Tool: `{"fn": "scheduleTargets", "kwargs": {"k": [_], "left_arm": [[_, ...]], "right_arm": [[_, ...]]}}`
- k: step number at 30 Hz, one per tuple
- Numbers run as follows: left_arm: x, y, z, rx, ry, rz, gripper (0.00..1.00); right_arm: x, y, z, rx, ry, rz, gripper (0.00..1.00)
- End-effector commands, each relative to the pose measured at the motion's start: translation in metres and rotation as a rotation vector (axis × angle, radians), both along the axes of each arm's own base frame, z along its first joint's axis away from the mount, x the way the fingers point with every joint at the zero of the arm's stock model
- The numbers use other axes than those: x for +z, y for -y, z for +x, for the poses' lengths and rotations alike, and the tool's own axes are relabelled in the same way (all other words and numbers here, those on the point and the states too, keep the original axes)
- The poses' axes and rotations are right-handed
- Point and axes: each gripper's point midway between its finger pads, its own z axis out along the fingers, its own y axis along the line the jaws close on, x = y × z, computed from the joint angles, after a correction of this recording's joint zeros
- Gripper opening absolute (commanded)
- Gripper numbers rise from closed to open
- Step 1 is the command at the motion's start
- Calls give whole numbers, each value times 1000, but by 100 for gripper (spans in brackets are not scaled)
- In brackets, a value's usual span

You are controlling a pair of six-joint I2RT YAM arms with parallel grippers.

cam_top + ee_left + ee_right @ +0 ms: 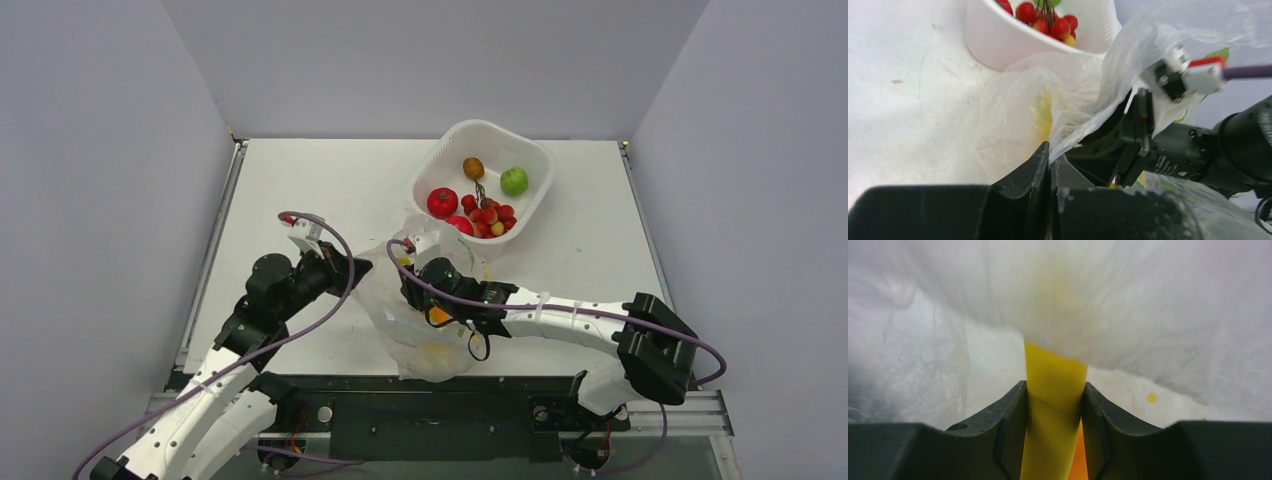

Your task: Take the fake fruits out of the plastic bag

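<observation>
The plastic bag (pixel 400 305) lies crumpled near the table's front edge, between my two arms. My left gripper (pixel 360 268) is shut on a fold of the bag's edge (pixel 1068 135), its jaws (pixel 1050 155) pressed together on the film. My right gripper (pixel 432 308) reaches inside the bag and is shut on a long yellow banana-like fruit (pixel 1054 385), which stands upright between the fingers (pixel 1013 415). Bag film (pixel 1148 300) drapes over the fruit's top. A red round fruit (pixel 442 202) and a bunch of red grapes (pixel 490 215) lie in the white tub.
The white rigid tub (pixel 440 160) stands behind the bag, at the back right, and also holds a green apple (pixel 514 181) and a small brown fruit (pixel 473 167). In the left wrist view the tub (pixel 998 45) sits just beyond the bag. Grey walls enclose the table.
</observation>
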Motion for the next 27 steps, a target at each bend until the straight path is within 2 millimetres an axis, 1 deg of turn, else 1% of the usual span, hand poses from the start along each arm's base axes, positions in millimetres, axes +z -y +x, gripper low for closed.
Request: {"fn": "scheduleTargets", "kwargs": {"k": [1, 3, 4, 5, 6, 8, 9, 11, 12, 13, 14, 15, 16, 18, 20, 21, 22, 23, 24, 25, 27], "left_arm": [[53, -20, 12, 87, 182, 51, 0], [61, -20, 15, 98, 188, 43, 0], [59, -18, 17, 92, 172, 47, 0], [60, -17, 18, 87, 164, 48, 0], [55, -15, 21, 83, 146, 59, 0], [46, -19, 25, 113, 118, 82, 0], [41, -21, 27, 126, 109, 90, 0], [41, -26, 27, 151, 132, 86, 0], [40, -26, 26, 155, 140, 83, 0], [39, -27, 25, 156, 149, 80, 0], [34, -29, 25, 162, 142, 87, 0], [33, -32, 24, 174, 142, 88, 0], [27, -33, 23, 177, 128, 96, 0], [21, -33, 19, 165, 118, 101, 0], [16, -28, 13, 125, 112, 102, 0], [15, -26, 10, 105, 114, 102, 0], [11, -26, 8, 99, 105, 109, 0], [9, -26, 7, 92, 101, 116, 0], [5, -27, 5, 87, 89, 127, 0], [5, -26, 4, 76, 91, 136, 0], [3, -26, 1, 55, 91, 159, 0]], "right_arm": [[21, -23, -14, 206, 79, 60, 0], [21, -30, -25, 254, 90, 56, 0], [23, -34, -33, 286, 105, 52, 0], [25, -34, -34, 294, 127, 45, 0], [29, -37, -40, 304, 146, 48, 0], [37, -35, -39, 281, 193, 53, 0], [41, -31, -35, 252, 215, 62, 0], [47, -27, -29, 201, 244, 81, 0], [46, -23, -27, 183, 249, 82, 0], [55, -22, -24, 163, 273, 110, 0], [53, -18, -23, 159, 281, 111, 0], [64, -17, -21, 146, 311, 142, 0], [69, -14, -18, 118, 330, 159, 0], [81, -8, -12, 63, 362, 188, 0], [92, -6, -4, 20, 386, 187, 0], [92, -6, -1, 5, 390, 173, 0], [101, -7, 2, -10, 398, 173, 0], [101, -9, 5, -13, 400, 162, 0], [109, -11, 8, -21, 412, 165, 0], [109, -13, 9, -24, 413, 163, 0], [122, -20, 11, -18, 428, 182, 0]]}}
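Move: The right hand holds the long yellow fruit, its tip still under the bag's film; the white basket it will go to has its middle about 27 cm ahead, 17 cm right and 8 cm lower. The red tomato inside lies roughly 22 cm ahead, 8 cm right and 9 cm below, and the orange fruit in the bag some 3 cm back, 7 cm right and 10 cm below. From the left hand, pinching the bag's edge, the basket lies about 27 cm ahead, 23 cm right and 17 cm lower. Keeping its pinch on the yellow fruit, the right hand first draws back about 5 cm and a little left under the film, turning some 15 degrees counter-clockwise, then swings forward again while rising about 7 cm, undoing that turn and tilting its fingers up some 20 degrees. The left hand keeps the bag's edge shut in its fingers, jerks it up and slightly forward, then sinks back to its old height, ending a little to the left. ##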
